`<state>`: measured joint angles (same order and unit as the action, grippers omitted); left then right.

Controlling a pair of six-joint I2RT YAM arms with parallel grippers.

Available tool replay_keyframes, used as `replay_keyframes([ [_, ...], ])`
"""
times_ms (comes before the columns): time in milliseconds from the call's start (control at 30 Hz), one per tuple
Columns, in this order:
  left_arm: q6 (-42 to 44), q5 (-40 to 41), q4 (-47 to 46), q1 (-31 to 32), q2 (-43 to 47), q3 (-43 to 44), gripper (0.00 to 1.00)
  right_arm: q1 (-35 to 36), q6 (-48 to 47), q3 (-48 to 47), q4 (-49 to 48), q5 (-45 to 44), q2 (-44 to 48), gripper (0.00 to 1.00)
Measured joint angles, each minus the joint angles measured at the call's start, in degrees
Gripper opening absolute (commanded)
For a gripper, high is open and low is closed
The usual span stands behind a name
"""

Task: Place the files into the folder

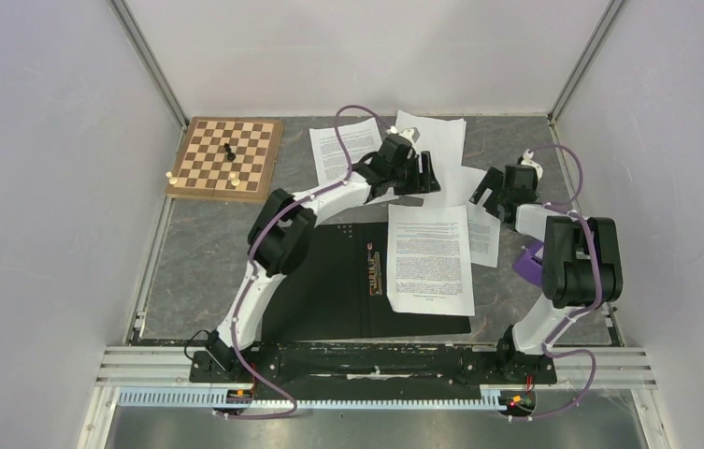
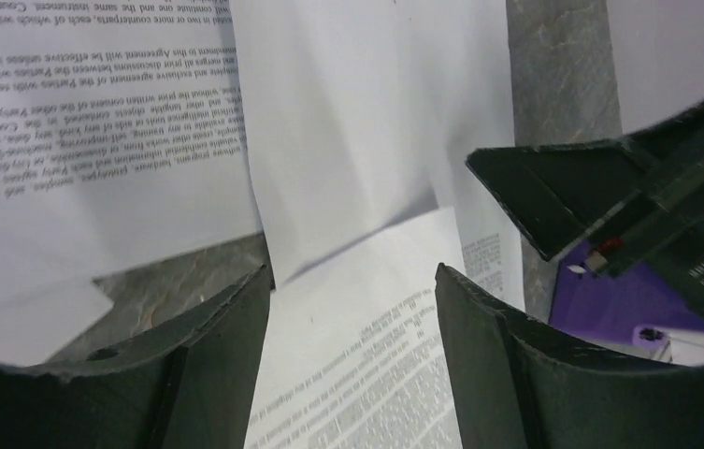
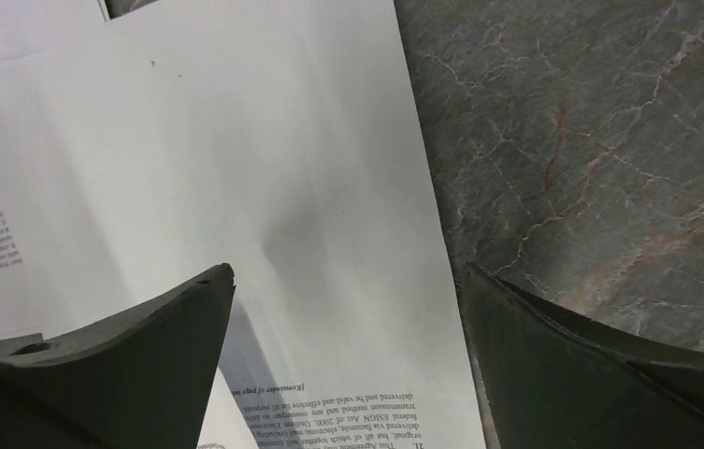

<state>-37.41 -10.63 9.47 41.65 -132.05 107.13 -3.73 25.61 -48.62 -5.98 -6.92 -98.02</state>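
The folder (image 1: 324, 281) lies open on the table with its black inner faces up. One printed file (image 1: 430, 257) rests on its right half, overhanging the right edge. More files lie behind it: one at the back left (image 1: 343, 150), one at the back centre (image 1: 439, 138) and one partly under the right side (image 1: 485, 236). My left gripper (image 1: 427, 175) is open above the overlapping sheets (image 2: 348, 168), its fingers (image 2: 226, 346) holding nothing. My right gripper (image 1: 486, 194) is open over a sheet's edge (image 3: 282, 168), holding nothing.
A wooden chessboard (image 1: 226, 157) with a few pieces sits at the back left. A purple part (image 1: 527, 262) shows beside the right arm. Grey marbled table (image 3: 591, 140) lies right of the sheets. Walls close in the table on three sides.
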Motion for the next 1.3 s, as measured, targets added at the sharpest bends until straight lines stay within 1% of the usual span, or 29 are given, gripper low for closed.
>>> replay_keyframes([
  [100,0.0,0.1,-2.0,0.0,-5.0,3.1,0.72,-0.4,0.1,0.0,-1.2,1.7,-0.3,0.96],
  [233,-0.3,0.9,-2.5,0.0,-9.8,5.7,0.72,-0.7,0.0,0.0,-2.8,3.7,-1.0,0.96],
  [367,-0.3,2.1,-2.8,0.1,-10.5,7.5,0.72,-0.9,0.0,-0.7,-4.4,6.3,-2.0,0.96],
  [500,-0.5,1.9,-2.9,0.2,-12.0,9.4,0.69,-0.9,0.0,-1.3,-4.9,8.8,-2.6,0.96],
  [667,-1.0,1.8,-2.4,0.3,-12.2,9.5,0.58,-0.7,0.1,-2.3,-4.7,11.5,-3.3,0.96],
  [733,-1.4,1.5,-2.1,0.3,-12.2,9.5,0.53,-0.3,0.1,-2.4,-4.6,12.1,-3.3,0.96],
  [933,-2.3,1.4,-1.9,0.3,-12.2,9.5,0.30,0.0,-0.1,-2.8,-3.6,13.2,-3.3,0.96],
  [1033,-2.5,1.4,-1.8,0.3,-12.1,9.5,0.23,0.0,-0.2,-3.1,-3.0,13.4,-3.3,0.96],
  [1300,-2.5,0.8,-1.9,0.2,-9.7,7.5,0.15,0.0,-0.1,-3.5,-2.1,16.0,-3.3,0.96],
])
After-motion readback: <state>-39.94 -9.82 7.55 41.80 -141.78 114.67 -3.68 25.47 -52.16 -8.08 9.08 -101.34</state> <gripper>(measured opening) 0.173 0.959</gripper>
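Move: The right file, the sheet under the right gripper, has its middle about 9 cm right and 4 cm back of the left hand, some 6 cm lower; its left edge lies almost under that hand. From the right hand that middle is about 6 cm left and 8 cm back, just below. From the left hand, the middle file is roughly 13 cm ahead and 1 cm right, the page already in the folder 15 cm back and 2 cm right. Down about 5 cm and a little forward and right, the left hand drops open onto the left edge of the right file, stays there while its fingers close nearly shut and pinch the edge, then starts to lift, by about 1 cm. The right hand, held wide open with its fingertips on the sheet, drags it some 5 cm left and 2 cm forward, turning slightly counter-clockwise. ##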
